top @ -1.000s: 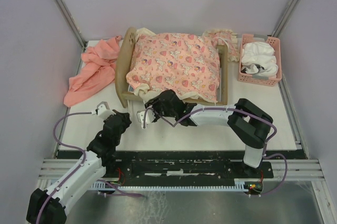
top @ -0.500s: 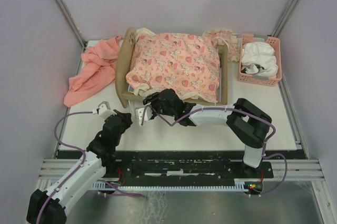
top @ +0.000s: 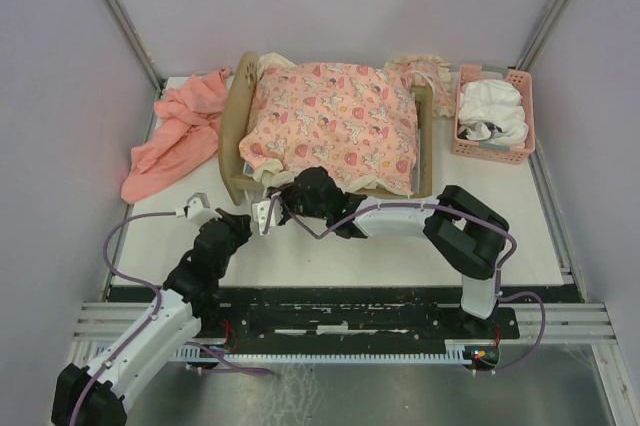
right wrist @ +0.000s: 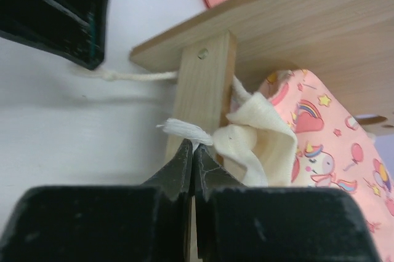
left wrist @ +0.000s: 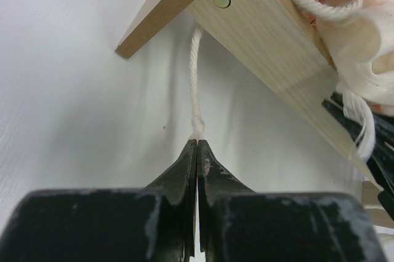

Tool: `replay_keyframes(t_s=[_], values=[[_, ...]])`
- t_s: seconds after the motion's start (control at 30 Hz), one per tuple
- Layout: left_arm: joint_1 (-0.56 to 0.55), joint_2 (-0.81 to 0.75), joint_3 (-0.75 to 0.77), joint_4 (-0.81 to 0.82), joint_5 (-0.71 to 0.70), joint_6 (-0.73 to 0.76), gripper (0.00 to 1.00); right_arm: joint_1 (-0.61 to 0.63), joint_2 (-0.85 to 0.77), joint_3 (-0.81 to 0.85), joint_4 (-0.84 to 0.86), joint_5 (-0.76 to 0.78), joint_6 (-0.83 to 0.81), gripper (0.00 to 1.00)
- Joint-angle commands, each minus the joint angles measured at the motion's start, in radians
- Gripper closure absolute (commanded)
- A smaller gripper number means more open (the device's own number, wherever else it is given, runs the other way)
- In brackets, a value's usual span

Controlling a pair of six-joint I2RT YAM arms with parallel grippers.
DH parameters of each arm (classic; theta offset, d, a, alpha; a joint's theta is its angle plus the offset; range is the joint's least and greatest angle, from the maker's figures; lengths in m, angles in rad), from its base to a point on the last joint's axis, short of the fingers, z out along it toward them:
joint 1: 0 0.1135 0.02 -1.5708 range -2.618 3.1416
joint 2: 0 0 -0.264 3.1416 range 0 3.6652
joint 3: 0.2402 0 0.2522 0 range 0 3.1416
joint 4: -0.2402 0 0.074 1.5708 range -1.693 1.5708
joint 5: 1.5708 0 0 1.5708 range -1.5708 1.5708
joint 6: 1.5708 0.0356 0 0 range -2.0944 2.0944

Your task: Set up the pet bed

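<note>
The pet bed [top: 236,136] is a light-wood frame in the middle of the table, with a pink patterned cushion [top: 335,126] lying in it. My left gripper [left wrist: 197,141] is shut on a knotted white cord [left wrist: 195,77] that runs up to the frame's corner [left wrist: 258,34]. In the top view the left gripper [top: 238,217] sits just in front of the bed's near left corner. My right gripper [right wrist: 194,143] is shut on a frayed white cord end [right wrist: 184,130] beside the bed's wooden leg [right wrist: 203,90] and a cream fabric tie [right wrist: 258,133]. The right gripper [top: 268,208] is close beside the left one.
A plain salmon-pink cloth [top: 175,136] lies crumpled left of the bed. A pink plastic basket [top: 465,146] holding white fabric stands at the back right. Metal posts and pale walls enclose the table on three sides.
My right gripper has moved a little left toward the bed's near left corner and has shut on the frayed cord end. The left gripper stays shut on its cord.
</note>
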Motion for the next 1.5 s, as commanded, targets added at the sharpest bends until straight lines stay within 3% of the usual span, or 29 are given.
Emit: replay_keyframes(t_s=[0.0,0.3,0.57,0.7,1.0,1.27,1.47], values=[[-0.001,-0.017,0.007,0.006,0.001,-0.034,0.97,0.02,-0.101,-0.004,-0.016,-0.154,0.105,0.98],[0.0,-0.021,0.011,0.0,-0.005,-0.029,0.97,0.029,-0.146,0.031,-0.042,-0.331,0.217,0.98],[0.0,-0.032,0.016,-0.007,-0.003,-0.014,0.97,0.03,-0.131,0.14,0.093,-0.411,0.459,0.98],[-0.001,-0.06,0.013,-0.003,0.021,-0.012,0.97,0.032,-0.076,0.218,0.116,-0.364,0.541,0.98],[0.0,-0.118,0.029,-0.031,0.076,0.036,0.97,0.052,0.119,0.428,-0.005,-0.12,0.647,0.97],[0.001,-0.103,0.086,-0.042,0.089,0.077,0.97,0.053,0.13,0.402,-0.066,-0.056,0.627,0.61],[0.006,-0.02,0.172,-0.038,0.099,0.093,0.97,0.006,-0.02,0.244,-0.102,-0.021,0.522,0.45]])
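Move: Pinched in the right fingers is the cover tie. The frame cord it is being taken to lies about 6 cm left of that hand, 3 cm back and 4 cm below. The cover's beige corner is some 3 cm ahead of the right hand, 2 cm left and 3 cm below. From the left hand, which grips the frame cord, the cord's stretch runs about 3 cm straight ahead; the headboard foot stands roughly 5 cm ahead and 3 cm left. Back about 8 cm and up, the right hand pulls the cover tie in its shut fingers, then arcs high to the left and forward again, and drops some 10 cm towards the frame cord, its wrist turning about 30 degrees. Coming down, it opens the fingers about halfway and eases back right. The left keeps its pinch on the frame cord and lifts it about 3.5 cm late on. ##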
